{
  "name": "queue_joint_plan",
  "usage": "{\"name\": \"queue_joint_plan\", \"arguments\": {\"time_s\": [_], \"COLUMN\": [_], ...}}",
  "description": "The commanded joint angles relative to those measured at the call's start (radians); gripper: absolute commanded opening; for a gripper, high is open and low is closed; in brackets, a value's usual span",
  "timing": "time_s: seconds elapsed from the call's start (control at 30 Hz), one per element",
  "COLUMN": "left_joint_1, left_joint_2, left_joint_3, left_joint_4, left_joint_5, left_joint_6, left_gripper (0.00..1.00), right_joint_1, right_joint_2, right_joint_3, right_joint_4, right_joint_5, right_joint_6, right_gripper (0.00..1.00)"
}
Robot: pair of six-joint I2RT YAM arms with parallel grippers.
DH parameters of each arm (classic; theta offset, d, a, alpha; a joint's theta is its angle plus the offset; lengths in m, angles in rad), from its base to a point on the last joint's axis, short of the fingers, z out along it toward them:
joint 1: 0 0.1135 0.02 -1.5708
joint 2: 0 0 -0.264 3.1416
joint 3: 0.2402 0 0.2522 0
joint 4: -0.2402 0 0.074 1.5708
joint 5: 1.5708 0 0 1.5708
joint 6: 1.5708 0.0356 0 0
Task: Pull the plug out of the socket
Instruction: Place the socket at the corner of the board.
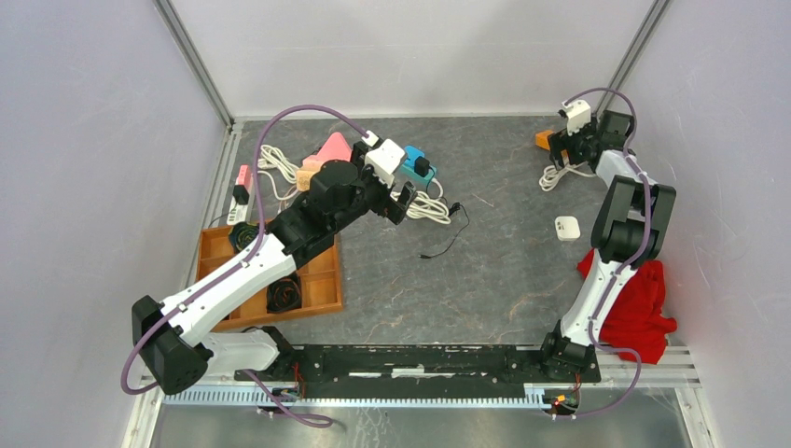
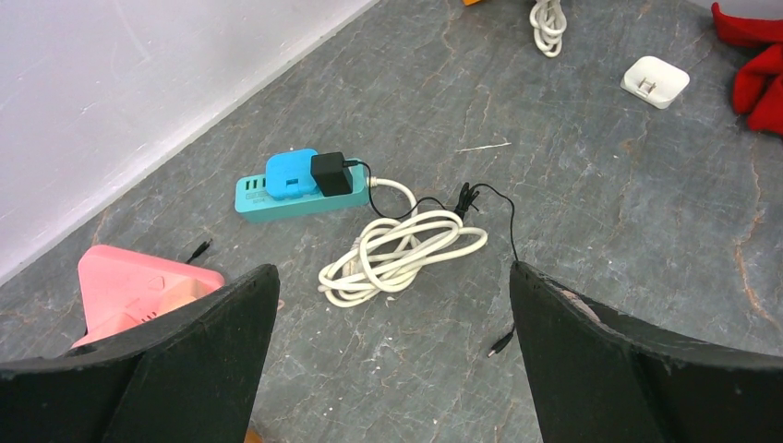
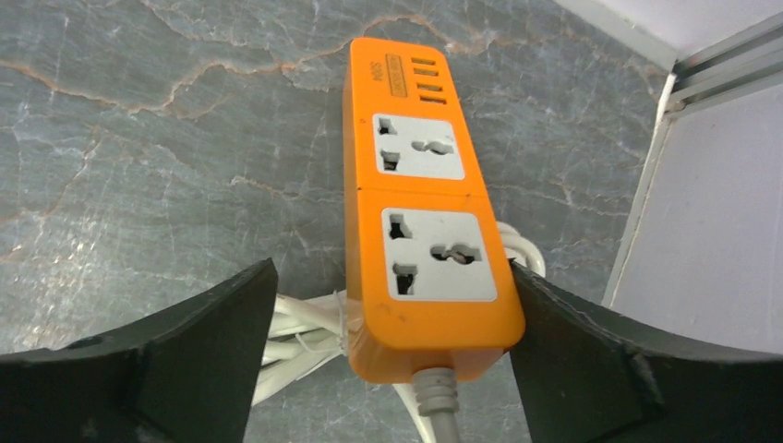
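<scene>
A blue power strip [image 2: 254, 199] lies near the back wall with a blue adapter [image 2: 291, 173] and a black plug [image 2: 331, 173] seated in it; its white cable [image 2: 403, 251] is coiled beside it. My left gripper [image 2: 395, 277] hovers open above the bare table short of that coil, holding nothing. Far right, an orange power strip [image 3: 420, 198] with two empty sockets lies between the fingers of my open right gripper [image 3: 392, 268]. Its right finger [image 3: 591, 351] touches the strip's edge, and a gap shows on the left. From above, the blue strip [image 1: 413, 163] is just beyond the left gripper [image 1: 403, 201].
A loose white plug [image 1: 566, 227] lies on the table right of centre, near a red cloth [image 1: 639, 299]. A wooden tray [image 1: 322, 280] with coiled cables sits under the left arm. A pink object [image 1: 333, 149] and another strip [image 1: 241, 191] are at the back left. The side wall [image 3: 702, 231] is close to the orange strip.
</scene>
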State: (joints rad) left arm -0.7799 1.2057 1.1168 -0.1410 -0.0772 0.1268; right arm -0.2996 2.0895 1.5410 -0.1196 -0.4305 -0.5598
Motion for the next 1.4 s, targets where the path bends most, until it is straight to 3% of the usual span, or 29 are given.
{"name": "queue_joint_plan", "arguments": {"time_s": [0.0,0.17,0.37,0.63,0.8,1.03,1.37], "left_joint_1": [0.004,0.004,0.003,0.003,0.003,0.003,0.005], "left_joint_2": [-0.005,-0.009,-0.015,-0.009,0.009,0.06,0.217], "left_joint_3": [-0.006,-0.009,-0.018,-0.032,-0.043,-0.045,0.102], "left_joint_4": [0.05,0.053,0.064,0.085,0.103,0.137,0.111], "left_joint_5": [-0.007,0.003,0.013,0.029,0.039,0.021,0.073], "left_joint_6": [-0.008,-0.008,-0.012,-0.02,-0.026,-0.043,-0.235], "left_gripper": [1.0,1.0,1.0,1.0,1.0,1.0,1.0], "right_joint_1": [-0.011,-0.018,-0.018,-0.016,-0.014,-0.014,-0.014], "right_joint_2": [-0.121,-0.277,-0.532,-0.816,-0.971,-0.976,-0.919], "right_joint_3": [-0.031,-0.103,-0.361,-0.63,-0.818,-0.916,-0.843], "right_joint_4": [0.024,0.093,0.25,0.213,0.269,0.387,0.217], "right_joint_5": [-0.072,-0.124,-0.234,-0.602,-0.681,-0.704,-0.755], "right_joint_6": [0.055,0.109,0.174,0.279,0.284,0.353,0.259], "right_gripper": [0.98,0.98,0.98,0.98,0.98,0.98,0.98]}}
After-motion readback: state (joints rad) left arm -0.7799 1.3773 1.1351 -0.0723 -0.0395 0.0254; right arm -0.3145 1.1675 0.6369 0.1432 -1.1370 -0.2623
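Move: The right hand's fingers are already open around the cable end of the orange socket, whose middle lies about 4 cm ahead, 3 cm left and 3 cm below. The socket's white cable coil is some 6 cm back and 4 cm left; the pulled white plug sits about 20 cm straight back, and the teal socket roughly 42 cm left, 3 cm back. From the left hand the teal socket lies about 24 cm ahead, 8 cm right and 24 cm below, the orange socket 28 cm ahead and 50 cm right. The right hand comes away from the orange socket with its fingers kept wide, climbing about 16 cm as it draws back and left, then sinking some 6 cm while it swings on to about 23 cm back and 17 cm left of its start, the wrist yawing roughly 30 degrees counter-clockwise and rolling its left side up until it faces the teal socket. Late on, the open, empty left hand eases down about 5 cm and a little right towards the cable coil beside the teal socket, tipping slightly downward. ##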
